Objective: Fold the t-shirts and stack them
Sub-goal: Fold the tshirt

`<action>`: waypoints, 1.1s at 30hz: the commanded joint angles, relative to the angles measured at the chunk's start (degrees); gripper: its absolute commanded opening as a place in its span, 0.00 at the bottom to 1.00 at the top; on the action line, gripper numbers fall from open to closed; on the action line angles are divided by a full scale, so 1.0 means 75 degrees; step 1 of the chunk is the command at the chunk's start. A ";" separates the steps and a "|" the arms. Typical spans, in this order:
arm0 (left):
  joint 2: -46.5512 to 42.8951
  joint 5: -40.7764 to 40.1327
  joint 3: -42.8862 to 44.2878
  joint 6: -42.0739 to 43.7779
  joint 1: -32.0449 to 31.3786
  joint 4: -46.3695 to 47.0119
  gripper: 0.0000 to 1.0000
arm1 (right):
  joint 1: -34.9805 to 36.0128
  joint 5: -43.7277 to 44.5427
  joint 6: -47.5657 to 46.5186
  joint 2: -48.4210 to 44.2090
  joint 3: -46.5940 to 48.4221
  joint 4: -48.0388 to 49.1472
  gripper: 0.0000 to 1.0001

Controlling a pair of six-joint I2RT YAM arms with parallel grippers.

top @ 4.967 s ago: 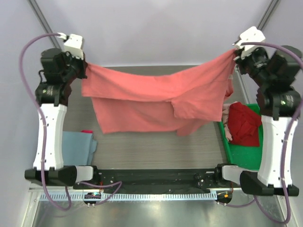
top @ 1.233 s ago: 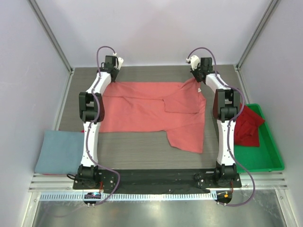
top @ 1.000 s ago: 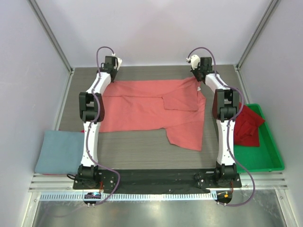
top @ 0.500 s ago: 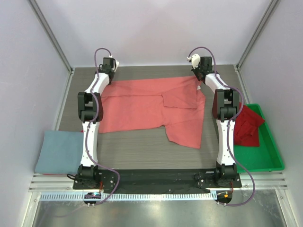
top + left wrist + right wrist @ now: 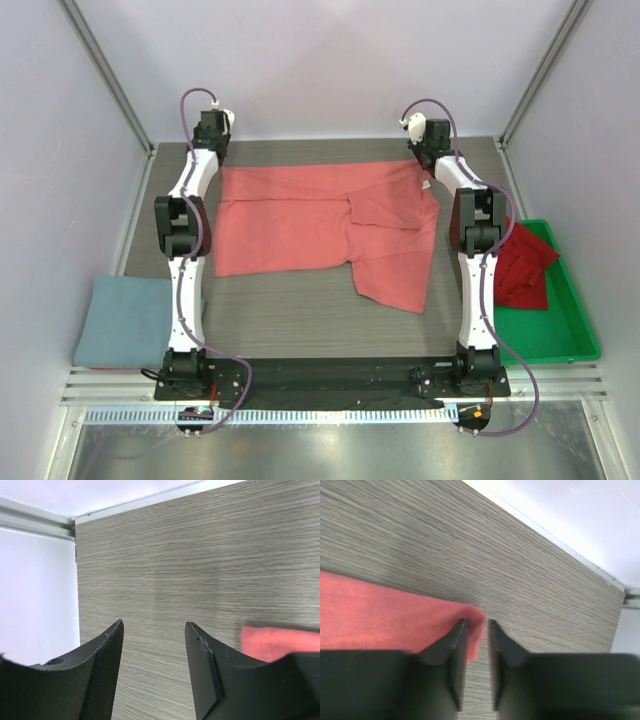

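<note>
The salmon-red t-shirt lies spread over the far half of the table, with one part folded over and hanging toward the front at the right. My left gripper sits beyond its far left corner, open with only bare table between the fingers; the cloth edge lies to its right. My right gripper is at the far right corner, jaws slightly apart, the shirt corner loose between them against the left finger. A darker red t-shirt lies in the tray. A grey-blue t-shirt lies front left.
The green tray stands at the right edge of the table. Walls and metal posts close in the back and sides. The back-left wall corner is close to the left gripper. Both arms stretch along the shirt's left and right sides.
The shirt was laid down flat. In the last second the left gripper opened and slid left off the shirt corner; the right gripper's jaws parted slightly at the other corner.
</note>
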 commanded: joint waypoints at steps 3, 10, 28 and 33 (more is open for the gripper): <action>-0.0491 0.0700 0.0483 -0.0841 0.0079 -0.0491 0.53 | -0.0076 0.0199 0.0120 -0.0424 -0.0079 0.0317 0.46; -0.0738 0.2250 0.0307 -0.1385 -0.0120 -0.1595 0.00 | -0.0029 -0.0480 0.0553 -0.1748 -0.0442 -0.0116 0.55; 0.0340 0.2273 0.0694 -0.1233 -0.0272 -0.1747 0.00 | 0.0533 -0.1313 0.1023 -0.3519 -0.2177 -0.0573 0.56; 0.1652 0.2250 0.2802 -0.1302 -0.0272 -0.2919 0.00 | 0.0533 -0.1406 0.1035 -0.3519 -0.2165 -0.0656 0.56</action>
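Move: The t-shirt's far left corner lies about 6 cm to the right of the left hand and some 5 cm below, roughly level with it fore and aft; the shirt's near left corner is about 33 cm back and 5 cm to the right. At the right hand the far right corner lies right at the parting fingertips, about 1 cm below, with the white label some 6 cm back of that corner and the folded flap about 14 cm back and 11 cm left of the hand. The t-shirt's far left corner is met by the left hand with fingers newly shut: it swings about 7 cm right and slightly back, its left side rolling down nearly 20 degrees, then sinks onto the cloth just inside the corner, easing forward at the end. The right fingers open wide, free of the far right corner; that hand rises some 14 cm, drawing back and left over the shirt, then dips slightly. ##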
